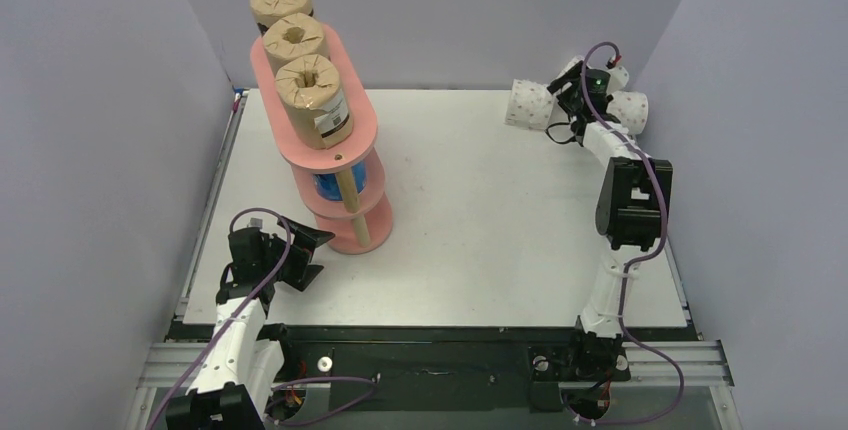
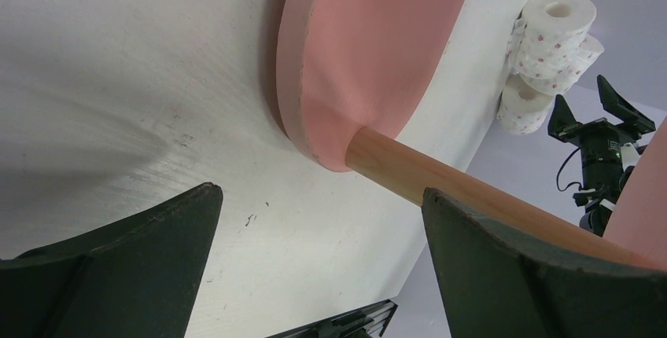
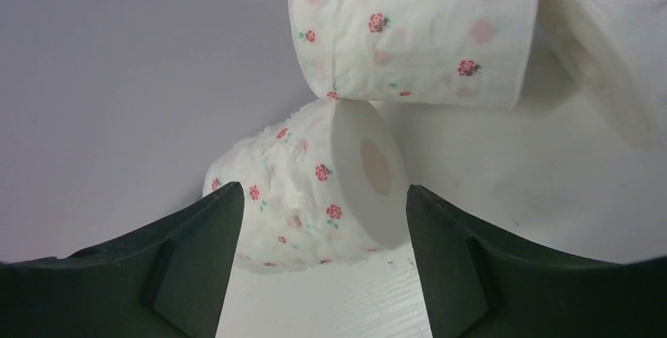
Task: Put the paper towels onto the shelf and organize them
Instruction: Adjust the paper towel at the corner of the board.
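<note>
The salmon-pink shelf (image 1: 366, 125) stands at the left of the table. Three brown paper towels (image 1: 313, 100) stand in a row on its top board, and a blue roll (image 1: 328, 186) shows on the middle board. White rolls with pink dots (image 1: 530, 105) lie at the far right corner. My right gripper (image 3: 322, 196) is there, open, one finger on each side of a dotted roll (image 3: 315, 173) that lies on the table. Two more dotted rolls (image 3: 417, 31) lie just beyond it. My left gripper (image 2: 322, 196) is open and empty, low by the shelf's bottom board (image 2: 370, 55).
A wooden post (image 2: 440, 181) of the shelf crosses just beyond my left gripper's right finger. Grey walls close in the table on the left, back and right. The right arm (image 1: 630, 200) stretches along the table's right side.
</note>
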`<action>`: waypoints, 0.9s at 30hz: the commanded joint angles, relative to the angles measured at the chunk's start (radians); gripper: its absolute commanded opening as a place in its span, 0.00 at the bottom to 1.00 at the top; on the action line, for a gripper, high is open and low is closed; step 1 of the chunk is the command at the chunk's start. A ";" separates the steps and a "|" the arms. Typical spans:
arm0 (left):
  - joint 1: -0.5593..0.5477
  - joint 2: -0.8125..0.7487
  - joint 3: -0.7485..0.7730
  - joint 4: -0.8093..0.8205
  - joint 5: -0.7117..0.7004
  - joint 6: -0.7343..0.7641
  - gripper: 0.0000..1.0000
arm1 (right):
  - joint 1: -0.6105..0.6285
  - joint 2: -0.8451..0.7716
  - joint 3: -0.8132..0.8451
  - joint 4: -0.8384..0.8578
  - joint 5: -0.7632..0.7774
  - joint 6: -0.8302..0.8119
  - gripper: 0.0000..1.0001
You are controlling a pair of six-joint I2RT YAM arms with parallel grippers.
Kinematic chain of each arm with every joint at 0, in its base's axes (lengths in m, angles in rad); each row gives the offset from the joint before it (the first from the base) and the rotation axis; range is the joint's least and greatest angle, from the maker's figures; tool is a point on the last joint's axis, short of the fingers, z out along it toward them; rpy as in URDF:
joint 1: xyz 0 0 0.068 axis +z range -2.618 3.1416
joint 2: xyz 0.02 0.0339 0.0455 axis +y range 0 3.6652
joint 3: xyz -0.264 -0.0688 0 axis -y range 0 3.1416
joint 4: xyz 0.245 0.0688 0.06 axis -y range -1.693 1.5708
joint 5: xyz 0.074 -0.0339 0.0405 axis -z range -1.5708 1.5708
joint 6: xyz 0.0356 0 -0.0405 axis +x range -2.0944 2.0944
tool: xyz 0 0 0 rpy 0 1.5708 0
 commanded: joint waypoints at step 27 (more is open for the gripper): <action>0.005 -0.045 0.006 -0.022 0.008 0.032 1.00 | 0.182 -0.057 -0.153 0.143 -0.037 -0.039 0.70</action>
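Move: The leftmost flowered paper towel roll lies about 12 cm left of the right hand, some 2 cm back and 10 cm below. The middle flowered roll is about 3 cm ahead, straight in line and 9 cm below; the right flowered roll is some 10 cm to the right, 3 cm back and 10 cm below. From the left hand, the leftmost roll lies about 36 cm ahead, 43 cm right and 2 cm lower. The open right hand sweeps about 12 cm left, sinking some 7 cm, nudging the leftmost roll along. ##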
